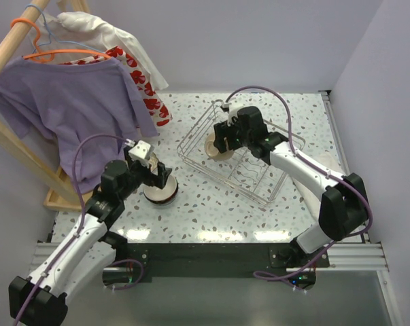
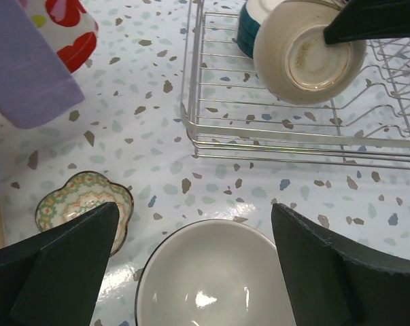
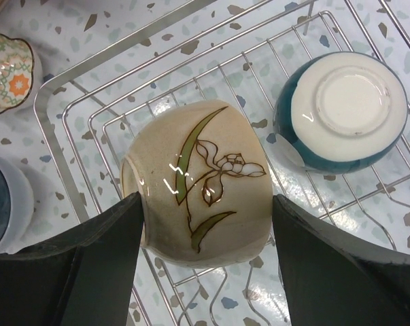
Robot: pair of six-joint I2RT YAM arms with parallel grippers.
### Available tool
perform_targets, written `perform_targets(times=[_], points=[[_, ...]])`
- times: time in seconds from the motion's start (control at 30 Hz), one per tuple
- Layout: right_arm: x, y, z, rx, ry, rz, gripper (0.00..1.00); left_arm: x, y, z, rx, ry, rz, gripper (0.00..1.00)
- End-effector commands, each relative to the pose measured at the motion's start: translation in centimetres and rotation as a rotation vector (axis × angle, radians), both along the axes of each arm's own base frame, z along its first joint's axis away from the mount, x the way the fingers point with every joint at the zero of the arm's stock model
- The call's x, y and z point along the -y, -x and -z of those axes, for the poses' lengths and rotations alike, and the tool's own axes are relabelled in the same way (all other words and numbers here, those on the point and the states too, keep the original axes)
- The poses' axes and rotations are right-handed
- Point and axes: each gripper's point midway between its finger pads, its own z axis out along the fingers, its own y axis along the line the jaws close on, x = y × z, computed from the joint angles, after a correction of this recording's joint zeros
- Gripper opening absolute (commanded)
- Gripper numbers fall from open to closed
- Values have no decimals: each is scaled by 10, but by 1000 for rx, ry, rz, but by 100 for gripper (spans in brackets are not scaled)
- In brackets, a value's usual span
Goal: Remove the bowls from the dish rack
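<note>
The dish rack [image 1: 260, 191] is a silver wire basket at the table's middle right. Inside it my right gripper [image 1: 222, 145] is shut on the tan bowl [image 3: 199, 180], which has a painted flower and lies on its side; one finger presses its rim and the other its base. A teal bowl [image 3: 340, 109] rests upside down in the rack just beyond. Left of the rack, a bowl with a pale inside and dark rim [image 2: 208, 278] stands on the table. My left gripper [image 2: 194, 210] hangs open above it, one finger on each side, touching nothing.
A small flower-shaped patterned dish [image 2: 82, 202] sits on the table by my left finger. Part of the bowl [image 3: 4, 204] under my left gripper shows at the right wrist view's left edge. A wooden clothes rack with a purple shirt [image 1: 75, 102] crowds the table's left side.
</note>
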Motion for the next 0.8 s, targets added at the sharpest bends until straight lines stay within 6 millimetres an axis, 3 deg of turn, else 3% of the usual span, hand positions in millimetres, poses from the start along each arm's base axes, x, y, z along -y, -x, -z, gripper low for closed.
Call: perform_targets(times=[0.0, 0.27, 0.57, 0.77], points=[[-11, -14, -47, 163, -32, -86, 0, 24, 1, -21, 61, 30, 134, 100], [-14, -13, -49, 162, -22, -119, 0, 30, -1, -21, 40, 36, 166, 100], [-2, -16, -65, 7, -228, 203, 0, 39, -7, -26, 44, 66, 148, 100], [3, -10, -67, -105, -349, 370, 0, 69, -7, -40, 156, -20, 152, 100]])
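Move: The left hand is open and empty; the beige bowl that the right hand already grips lies about 17 cm to its right, 10 cm farther out and near its own height. The white bowl stack is almost under the left hand, some 12 cm down and 2 cm back, with the flowered dish 7 cm ahead, 4 cm left and 16 cm down. The teal bowl stands about 8 cm ahead of the right hand, 2 cm right and 8 cm lower. With its fingers kept wide open, the left hand travels about 5 cm to the right, off the white bowl stack and towards the held beige bowl, dipping slightly as its wrist turns some 10 degrees clockwise. The right hand keeps the beige bowl pinched above the rack almost in place, first turning a little counter-clockwise, then swinging back clockwise by some 15 to 20 degrees while it tips down slightly and rises about 1 cm. ##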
